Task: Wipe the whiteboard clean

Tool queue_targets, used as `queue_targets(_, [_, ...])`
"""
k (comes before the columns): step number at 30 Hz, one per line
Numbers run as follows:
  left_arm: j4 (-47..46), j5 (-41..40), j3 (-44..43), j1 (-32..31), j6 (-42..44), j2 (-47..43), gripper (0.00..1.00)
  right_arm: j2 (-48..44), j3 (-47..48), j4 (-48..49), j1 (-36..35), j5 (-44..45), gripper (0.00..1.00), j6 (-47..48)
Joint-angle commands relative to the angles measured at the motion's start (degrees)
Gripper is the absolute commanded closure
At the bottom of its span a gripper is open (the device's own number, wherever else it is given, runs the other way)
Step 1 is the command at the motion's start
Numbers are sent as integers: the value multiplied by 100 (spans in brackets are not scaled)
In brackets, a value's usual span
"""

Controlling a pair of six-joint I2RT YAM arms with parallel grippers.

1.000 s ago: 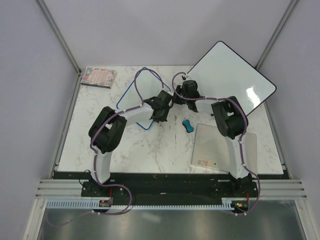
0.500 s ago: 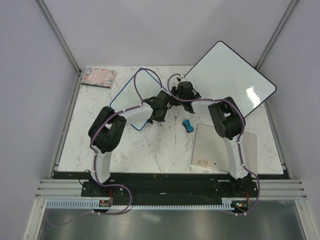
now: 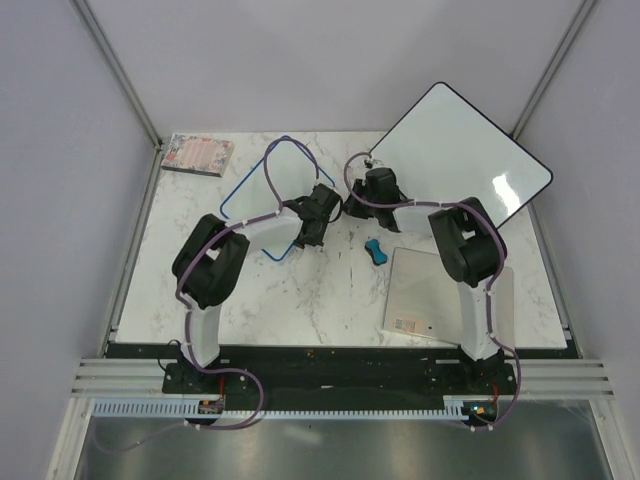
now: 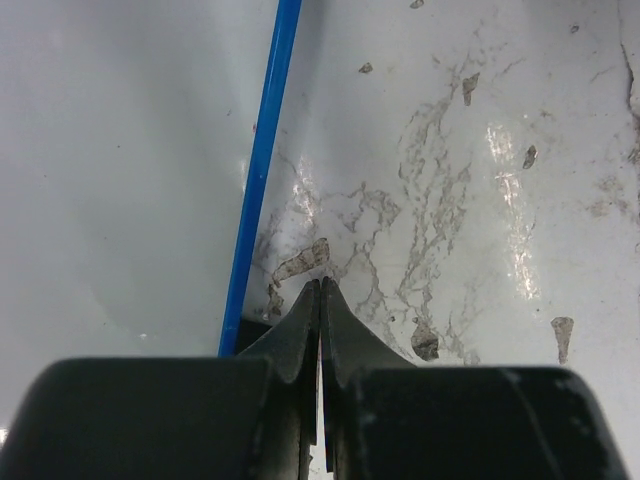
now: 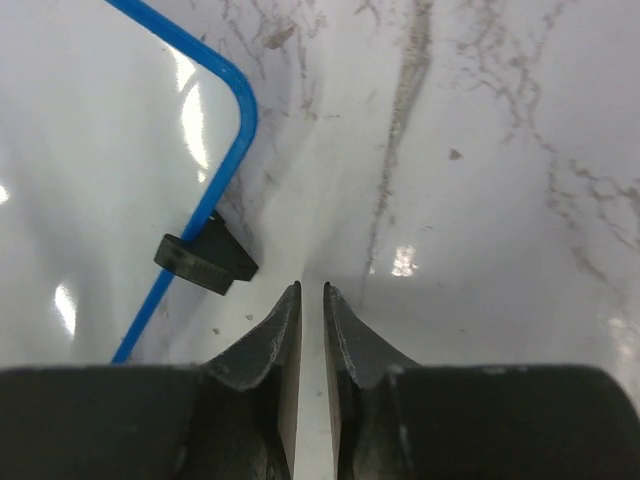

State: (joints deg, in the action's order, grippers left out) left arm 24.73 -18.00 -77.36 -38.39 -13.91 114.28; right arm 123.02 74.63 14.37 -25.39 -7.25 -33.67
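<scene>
The whiteboard (image 3: 262, 198), with its thin blue frame, lies at an angle on the marble table, left of centre; no scribbles show on its white face. My left gripper (image 3: 312, 228) sits at its right edge, shut with nothing between the fingers. In the left wrist view the blue frame (image 4: 262, 170) runs just left of the gripper (image 4: 320, 284), with a black foot (image 4: 246, 333) beside it. My right gripper (image 3: 352, 203) is just right of the board, its jaws a narrow gap apart and empty. The right wrist view has the gripper (image 5: 311, 288) near the board's rounded corner (image 5: 240, 120) and a black foot (image 5: 205, 262).
A larger black-framed blank whiteboard (image 3: 465, 155) leans at the back right. A beige sheet with a barcode label (image 3: 430, 295) lies at the front right. A small blue object (image 3: 375, 250) rests on the marble between them. A patterned book (image 3: 198, 153) sits at the back left corner.
The blue-framed board has turned and slid left. My right gripper has opened a crack and drawn back to the right. The left gripper stayed shut at the board's edge.
</scene>
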Motion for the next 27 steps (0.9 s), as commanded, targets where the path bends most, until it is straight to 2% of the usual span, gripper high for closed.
queue_targets(1, [6,207,72,16,318,-371,98,-463,-370,-409,157,320,76,282])
queue_targets(5, [-240,753,63,7,582,-652,98,-805,-624,-356,174,504,72,440])
queue_targets(8, [-311,1412,20,-28,889,-924,79,-1104,-800,-286,174,575,65,607])
queue_targets(9, [-311,1535,2,-37,942,-986,70,-1262,-871,-251,174,593,61,651])
queue_targets(10, [-311,1771,-24,-46,995,-1117,65,-1350,-932,-207,174,610,53,721])
queue_targets(11, [-302,1904,-24,-46,1083,-1188,61,-1447,-1072,-137,174,619,49,748])
queue_targets(12, [-311,1992,-24,-46,1118,-1258,51,-1630,-1126,-119,183,628,47,774])
queue_targets(14, [-355,2212,2,-46,1171,-1522,43,-1842,-1293,-75,201,645,36,844])
queue_targets(15, [-364,2265,28,-37,1163,-1610,30,-2061,-1354,-57,209,654,34,871])
queue_targets(16, [-390,2475,46,-28,1171,-1680,22,-2167,-1476,-40,201,689,28,888])
queue_targets(18, [-373,2564,2,-2,1128,-1812,4,-2535,-1609,4,201,689,25,985])
queue_targets(19, [-381,2643,11,7,1049,-1865,1,-2668,-1757,13,201,916,19,1037])
queue_targets(24, [-802,2311,326,95,680,-2190,1,-3756,-2320,-66,315,1603,2,1284])
queue_targets(27, [-1511,1993,1062,104,442,-2426,1,-4487,-2698,-92,385,1814,2,1380])
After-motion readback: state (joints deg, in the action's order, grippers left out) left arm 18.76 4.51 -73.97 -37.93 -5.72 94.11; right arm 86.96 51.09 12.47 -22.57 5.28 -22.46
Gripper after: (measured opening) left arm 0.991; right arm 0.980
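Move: The blue eraser lies about 16 cm to the right of my left hand and 2 cm back, near fingertip height. From my right hand it is some 11 cm back and 6 cm right. The blue-framed whiteboard's middle is about 13 cm ahead and 5 cm left of my left hand, and 3 cm ahead and 15 cm left of my right. The big black-framed board is centred roughly 12 cm ahead and 25 cm right of my right hand. Both hands leave the blue-framed whiteboard and spread wide open. My left comes free of its near-right edge by the clip, rising some 14 cm and drifting right, with the wrist rolling about 30 degrees. My right, already clear, first slides right just over the table, then climbs about 12 cm while carrying on right and back, fingers tipping up. ##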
